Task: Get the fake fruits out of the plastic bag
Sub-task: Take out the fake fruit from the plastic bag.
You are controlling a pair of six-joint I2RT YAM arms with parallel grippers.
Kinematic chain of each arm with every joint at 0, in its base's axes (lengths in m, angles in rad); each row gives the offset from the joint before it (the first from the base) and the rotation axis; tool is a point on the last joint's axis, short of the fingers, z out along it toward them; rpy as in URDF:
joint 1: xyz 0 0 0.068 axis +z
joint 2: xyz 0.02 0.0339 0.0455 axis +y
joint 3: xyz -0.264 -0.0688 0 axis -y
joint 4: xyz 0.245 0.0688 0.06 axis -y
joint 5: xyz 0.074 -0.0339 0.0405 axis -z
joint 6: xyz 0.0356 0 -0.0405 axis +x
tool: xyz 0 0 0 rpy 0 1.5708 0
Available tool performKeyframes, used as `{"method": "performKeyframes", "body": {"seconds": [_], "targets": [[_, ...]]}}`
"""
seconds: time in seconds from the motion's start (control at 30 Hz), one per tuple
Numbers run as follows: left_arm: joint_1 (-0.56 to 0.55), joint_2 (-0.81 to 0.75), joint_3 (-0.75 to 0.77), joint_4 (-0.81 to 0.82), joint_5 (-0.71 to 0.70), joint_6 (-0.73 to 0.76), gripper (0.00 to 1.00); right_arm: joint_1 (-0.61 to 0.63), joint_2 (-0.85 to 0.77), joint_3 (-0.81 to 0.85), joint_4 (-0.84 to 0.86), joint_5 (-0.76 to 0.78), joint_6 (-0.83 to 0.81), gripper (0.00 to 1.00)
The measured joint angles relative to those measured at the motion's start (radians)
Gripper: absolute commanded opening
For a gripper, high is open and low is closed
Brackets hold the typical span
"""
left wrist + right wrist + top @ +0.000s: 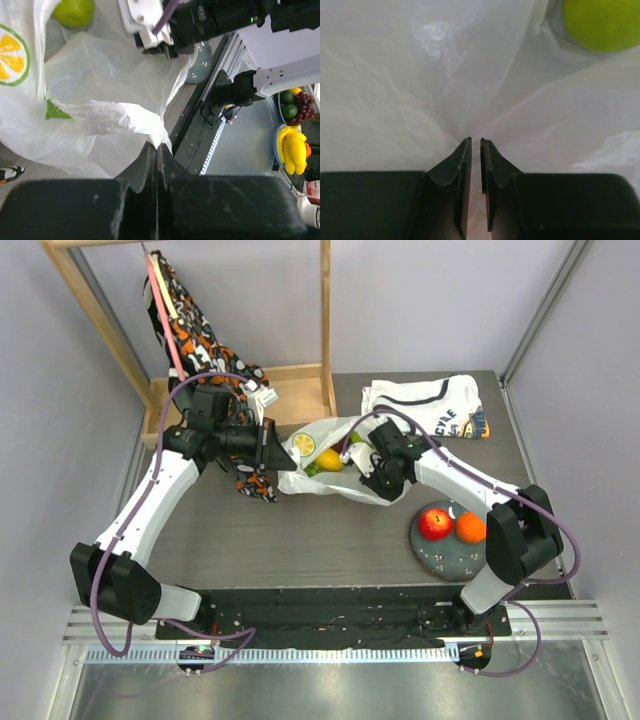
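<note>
The plastic bag [335, 483] lies crumpled mid-table, its citrus-slice print [303, 445] facing up. Inside it show a yellow piece [329, 459] and a green fruit [358, 438]. My left gripper [285, 455] is shut on the bag's left edge; in the left wrist view a twist of film [155, 131] sticks out of the tips [156, 145]. A green apple [74, 11] shows through the bag. My right gripper [368, 472] presses into the bag's right side, jaws nearly together with film [395, 90] drawn into the slit [475, 141]. A green apple [600, 22] lies beyond. A red apple [434, 523] and an orange [470, 528] rest on a grey plate [440, 558].
A folded white shirt [425, 405] lies at the back right. A wooden rack [300, 380] with a patterned cloth [200, 340] stands at the back left. The left wrist view shows a bowl with bananas and another with grapes [292, 140] beyond the table's near edge.
</note>
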Motion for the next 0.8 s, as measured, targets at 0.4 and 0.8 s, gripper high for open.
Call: {"method": "performKeyframes", "body": {"seconds": [0.4,0.8], "targets": [[-0.010,0.000,-0.001,0.031,0.008,-0.027,0.00,0.020,-0.104,0.089,0.058,0.060,0.028,0.47],[-0.051,-0.082,-0.261,0.008,-0.160,-0.019,0.00,0.010,0.162,0.117,0.210,0.211,0.125,0.89]]}}
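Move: From the right gripper, inside the bag's mouth, the green fruit lies about 12 cm ahead and 5 cm to the left, a couple of cm lower. The pinched bag corner is some 25 cm to this gripper's left, 3 cm nearer the base and 18 cm higher; the plate's middle is about 14 cm to its right, 8 cm back and 8 cm lower. From the left gripper the green fruit is roughly 16 cm ahead, 17 cm to the right and 18 cm down. Lift the right gripper about 7 cm and carry it forward towards the green fruit, then sink back to nearly the starting height some 8 cm farther out, spreading the fingers from a narrow gap to nearly full width and swinging their tips forward. Keep the left gripper's pinch on the bag corner; hold it almost still, then lower it about 8 cm while drawing back slightly. ##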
